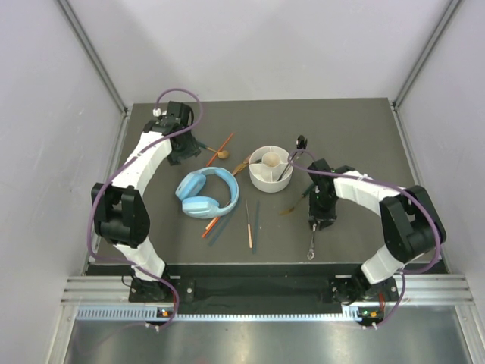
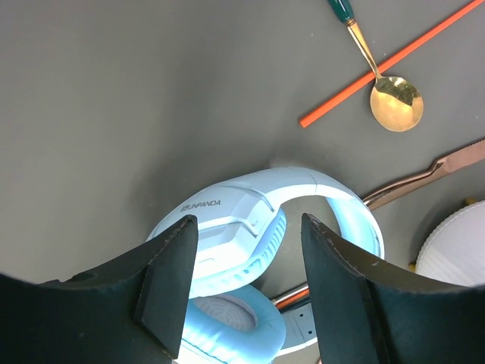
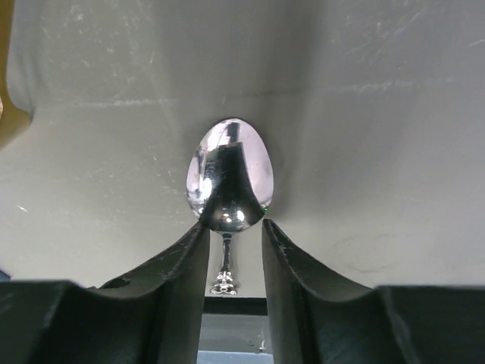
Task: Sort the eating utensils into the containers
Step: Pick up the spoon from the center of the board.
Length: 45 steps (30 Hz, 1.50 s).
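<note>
My right gripper (image 3: 235, 226) is closing on a silver spoon (image 3: 229, 174) at its neck, with the bowl sticking out past the fingertips. In the top view this gripper (image 1: 319, 222) is right of the middle and the spoon (image 1: 311, 247) points toward the near edge. The white divided holder (image 1: 270, 168) has a black spoon (image 1: 292, 161) in it. My left gripper (image 2: 246, 227) is open and empty above the headphones, at the back left in the top view (image 1: 184, 152). A gold spoon (image 2: 395, 102) lies across an orange chopstick (image 2: 386, 64). An orange chopstick (image 1: 248, 225) and a teal chopstick (image 1: 256, 224) lie near the front.
Light blue headphones (image 1: 208, 193) lie left of the holder, over an orange chopstick and a teal one (image 1: 214, 224). A bronze utensil (image 2: 424, 178) lies between headphones and holder. Another bronze utensil (image 1: 294, 205) lies by my right gripper. White walls enclose the table.
</note>
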Available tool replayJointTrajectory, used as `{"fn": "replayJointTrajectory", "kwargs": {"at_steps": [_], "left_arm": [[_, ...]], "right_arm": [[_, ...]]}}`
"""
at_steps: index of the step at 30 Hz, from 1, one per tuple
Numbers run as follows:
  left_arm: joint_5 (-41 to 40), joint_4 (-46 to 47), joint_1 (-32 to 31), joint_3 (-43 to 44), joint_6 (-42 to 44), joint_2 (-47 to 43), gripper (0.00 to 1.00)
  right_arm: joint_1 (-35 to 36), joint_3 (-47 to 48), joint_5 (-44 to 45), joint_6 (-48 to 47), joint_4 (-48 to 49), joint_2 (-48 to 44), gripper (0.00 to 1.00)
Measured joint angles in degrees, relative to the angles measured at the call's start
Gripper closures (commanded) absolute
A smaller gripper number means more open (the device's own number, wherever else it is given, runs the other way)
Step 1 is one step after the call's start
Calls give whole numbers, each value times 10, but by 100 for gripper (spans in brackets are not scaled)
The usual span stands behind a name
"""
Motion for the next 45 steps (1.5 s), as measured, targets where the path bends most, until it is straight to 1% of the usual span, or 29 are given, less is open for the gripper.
{"fn": "replayJointTrajectory", "kwargs": {"at_steps": [1,2,4,5,11,15,18,21,24,27,33,38,39,42,45], "left_arm": [[0,0,0,0,0,0,38],[0,0,0,-1,0,0,38],[0,1,0,-3,1,0,38],[1,1,0,-4,1,0,38],[3,2,0,-18,0,0,39],[6,1,0,-22,0,0,38],[10,2,0,-22,0,0,38],[12,1,0,-22,0,0,38],[15,1,0,-22,0,0,38],[16,1,0,-22,0,0,38],[18,1,0,-21,0,-5,38],[18,1,0,-21,0,-17,38],[18,1,0,-21,0,-20,38],[18,1,0,-21,0,-26,38],[17,1,0,-21,1,-30,38]], "right_arm": [[0,0,2,0,0,0,80],[0,-2,2,0,1,0,89],[0,-10,1,0,1,-2,97],[1,-14,0,2,-1,-3,100],[1,-32,8,10,2,-26,100],[2,-44,37,17,-11,-54,100],[2,-39,64,23,-31,-92,100],[2,1,89,26,-64,-126,100],[3,72,105,25,-85,-143,100],[3,142,118,16,-82,-148,100],[3,228,156,-24,-11,-134,100],[3,299,188,-69,83,-53,100],[3,304,189,-77,113,-37,100],[3,304,189,-92,159,-5,100],[4,313,188,-99,181,27,100]]}}
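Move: The spoon lies under the right hand, its bowl just ahead and its neck between the open fingertips; its middle is about 3 cm back, 1 cm left and 1 cm below. The green-handled utensil rests roughly 8 cm ahead and 4 cm left, and the white container stands about 14 cm ahead and 12 cm left. From the left hand, the spoon is some 23 cm back, 34 cm right and 14 cm lower. The right hand shuts its fingers low over the board, pinching the spoon near the neck while easing back and then a little right, 1 to 3 cm each way. Keeping that grip, it sweeps up and forward in one fast arc, about 22 cm out and nearly 20 cm up, drifting left late on and tipping its fingers some 50 degrees from straight down towards forward, to end high over the board, right of and beyond the white container. ##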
